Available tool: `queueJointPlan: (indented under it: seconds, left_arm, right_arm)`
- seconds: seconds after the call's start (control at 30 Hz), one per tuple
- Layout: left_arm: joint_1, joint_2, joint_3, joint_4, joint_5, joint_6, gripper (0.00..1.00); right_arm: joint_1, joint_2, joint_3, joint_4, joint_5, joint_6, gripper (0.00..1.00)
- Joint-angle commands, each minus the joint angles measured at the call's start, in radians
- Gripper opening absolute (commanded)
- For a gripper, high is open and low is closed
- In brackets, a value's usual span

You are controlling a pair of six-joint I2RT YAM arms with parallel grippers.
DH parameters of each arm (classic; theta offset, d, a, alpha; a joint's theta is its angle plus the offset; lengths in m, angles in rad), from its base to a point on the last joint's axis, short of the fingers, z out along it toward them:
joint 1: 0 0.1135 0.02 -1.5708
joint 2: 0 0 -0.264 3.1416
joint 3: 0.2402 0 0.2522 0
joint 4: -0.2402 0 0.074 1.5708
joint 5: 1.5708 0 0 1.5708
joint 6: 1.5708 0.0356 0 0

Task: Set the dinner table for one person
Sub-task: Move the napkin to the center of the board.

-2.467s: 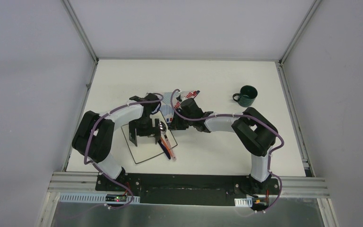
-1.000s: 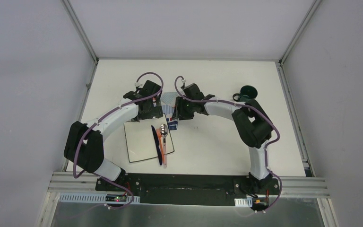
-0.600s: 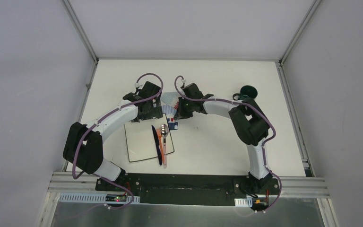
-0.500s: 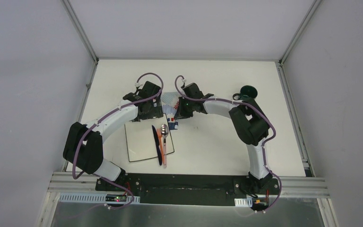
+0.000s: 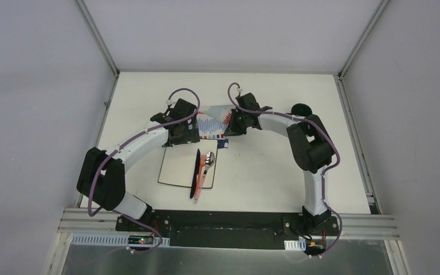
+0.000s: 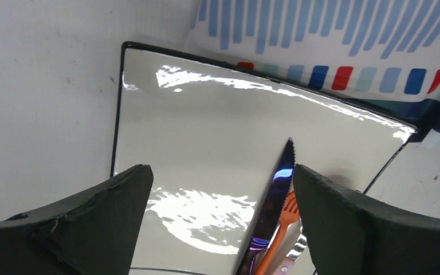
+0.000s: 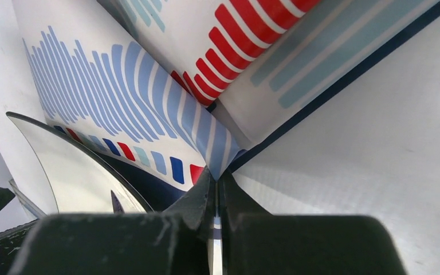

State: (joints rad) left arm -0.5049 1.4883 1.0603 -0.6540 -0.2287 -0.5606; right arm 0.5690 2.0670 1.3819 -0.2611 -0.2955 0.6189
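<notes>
A striped red-blue-white cloth lies bunched on the white dinner table, just beyond a white square plate. My right gripper is shut on a raised fold at the cloth's right corner; in the right wrist view the pinched fold sits at the gripper. On the plate's right side lie a dark knife, an orange fork and a metal spoon. Above the plate's far edge my left gripper is open and holds nothing.
A dark green mug stands at the back right, partly hidden behind the right arm. Grey rails edge the table. The plate's rim lies close beside the held cloth corner.
My right gripper shut on the cloth and moved it back and to the right, spreading it. The plate with the cutlery shifted right and turned slightly. The left gripper stayed open.
</notes>
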Motion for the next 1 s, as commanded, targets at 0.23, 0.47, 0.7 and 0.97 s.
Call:
queueJointPlan:
  seconds: [0.23,0.47,0.7,0.97]
  left_arm:
    - [-0.012,0.024,0.003,0.027,0.003,0.025,0.97]
    - [-0.016,0.037,0.005,0.032,0.007,0.027,0.97]
    - [-0.025,0.04,0.021,0.034,0.013,0.044,0.96]
    - [-0.042,-0.004,0.068,0.021,-0.008,0.066,0.96]
  right_arm:
    - [-0.093,-0.138,-0.022,-0.061,0.149,-0.06,0.0]
    - [-0.12,-0.152,-0.035,-0.069,0.16,-0.059,0.0]
    - [-0.119,-0.119,0.002,-0.09,0.089,-0.07,0.0]
    - [-0.106,-0.142,0.054,-0.122,0.092,-0.099,0.44]
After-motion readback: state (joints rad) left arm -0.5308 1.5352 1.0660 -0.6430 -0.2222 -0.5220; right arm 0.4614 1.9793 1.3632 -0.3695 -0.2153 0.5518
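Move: The right hand is shut on the napkin's near-right edge, a centimetre or so above the table; the napkin's middle lies about 5 cm ahead of it and 5 cm to its left. The plate's middle is some 15 cm left and 11 cm back, its far edge overlapping the napkin's near border. The knife, fork and spoon lie roughly 10 cm left and 16 cm back. From the left hand, the napkin's middle is about 8 cm ahead, 12 cm right and 8 cm below. Rightward and slightly forward, about 6.5 cm across and 2 cm out, the right hand drags the pinched napkin edge over the table, away from the left hand, rising a centimetre or so and turning a little clockwise. It comes to a stop, then the fingers open part way and let go of the cloth, staying just around the fold. ##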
